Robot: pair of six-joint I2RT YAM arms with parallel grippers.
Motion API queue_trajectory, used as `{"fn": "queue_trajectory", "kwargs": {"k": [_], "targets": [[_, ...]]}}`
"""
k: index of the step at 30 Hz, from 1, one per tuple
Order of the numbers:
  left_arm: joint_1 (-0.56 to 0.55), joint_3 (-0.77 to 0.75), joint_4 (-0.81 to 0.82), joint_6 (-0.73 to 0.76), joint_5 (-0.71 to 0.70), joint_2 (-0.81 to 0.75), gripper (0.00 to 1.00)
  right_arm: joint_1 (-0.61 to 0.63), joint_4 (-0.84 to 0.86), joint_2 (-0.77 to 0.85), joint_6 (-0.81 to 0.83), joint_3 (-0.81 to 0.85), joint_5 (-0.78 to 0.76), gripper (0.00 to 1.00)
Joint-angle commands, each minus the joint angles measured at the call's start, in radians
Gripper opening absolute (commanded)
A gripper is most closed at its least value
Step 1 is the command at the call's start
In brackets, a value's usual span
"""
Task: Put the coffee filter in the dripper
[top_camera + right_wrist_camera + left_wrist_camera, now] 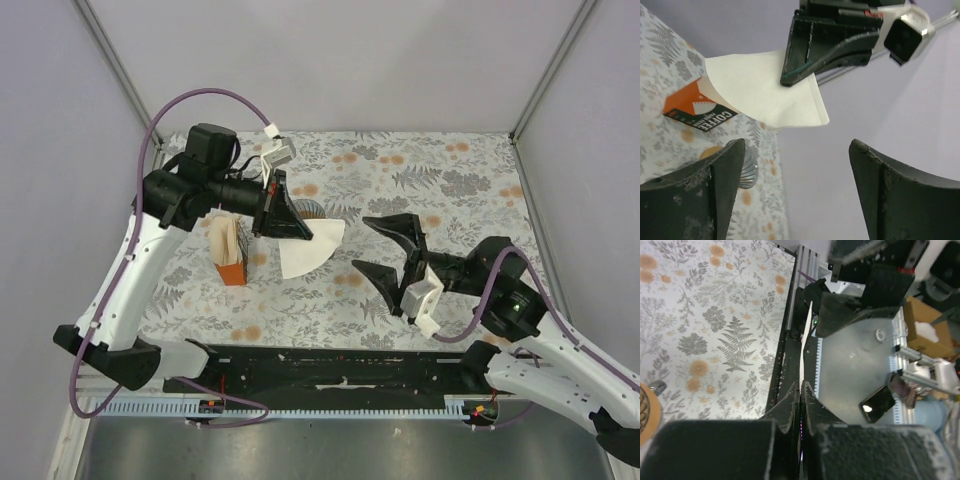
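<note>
My left gripper (298, 230) hangs above the table's left middle, shut on the white coffee filter (312, 250), which fans out down and to the right of its fingers. In the left wrist view the left gripper (801, 384) has its jaws pressed together, with the coffee filter (803, 347) showing only as a thin white edge. The silver-grey dripper (314, 208) peeks out just behind the left fingers, and its rim (647, 415) shows at the frame's left edge. My right gripper (362, 244) stands wide open and empty, just right of the filter. The right wrist view shows the right gripper (797, 147) facing the filter (760, 90), a gap away.
An orange-and-tan printed packet (230, 255) stands upright left of the filter, also seen as the packet (695, 111) behind it. The floral cloth (450, 190) covers the table. Grey walls close in on three sides.
</note>
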State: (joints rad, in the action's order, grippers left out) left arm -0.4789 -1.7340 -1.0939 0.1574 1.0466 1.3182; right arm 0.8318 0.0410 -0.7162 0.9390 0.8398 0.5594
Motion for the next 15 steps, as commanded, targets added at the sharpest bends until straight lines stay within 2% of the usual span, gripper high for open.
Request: {"fn": "queue_trajectory", "kwargs": {"k": [1, 5, 9, 12, 15], "targets": [[0.031, 0.050, 0.127, -0.214, 0.128, 0.030, 0.02, 0.036, -0.015, -0.012, 0.411, -0.039, 0.011, 0.92], [0.048, 0.099, 0.219, -0.329, 0.208, 0.038, 0.02, 0.099, -0.010, -0.035, 0.489, -0.042, -0.052, 0.93], [0.049, 0.116, 0.258, -0.367, 0.224, 0.033, 0.02, 0.157, -0.032, -0.106, 0.563, -0.010, -0.125, 0.92], [0.048, 0.128, 0.281, -0.394, 0.248, 0.026, 0.02, 0.184, 0.020, -0.158, 0.612, -0.011, -0.197, 0.89], [0.048, 0.145, 0.287, -0.401, 0.248, 0.018, 0.02, 0.188, 0.066, -0.189, 0.609, -0.004, -0.181, 0.85]]}}
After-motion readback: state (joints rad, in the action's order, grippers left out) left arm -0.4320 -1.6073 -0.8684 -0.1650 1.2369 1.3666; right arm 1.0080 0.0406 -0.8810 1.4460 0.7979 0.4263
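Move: My left hand already pinches the coffee filter, its middle about 3 cm below that hand point and 1 cm back and right of it. From my empty, open right hand the filter's middle lies roughly 8 cm left, 1 cm back and 3 cm lower. The dripper on its glass jug stands about 10 cm ahead of my right hand, 10 cm left and 26 cm below; the coffee box stands some 16 cm left of the dripper and 2 cm nearer me. I bring my right hand left and down, about 5 cm each way, to the free part of the filter, rolling it some 25 degrees with its forward side rising, so the wide-open fingers come either side of the paper. My left hand keeps its pinch and rolls nearly 20 degrees the opposite way, shifting a centimetre or so forward and right. ##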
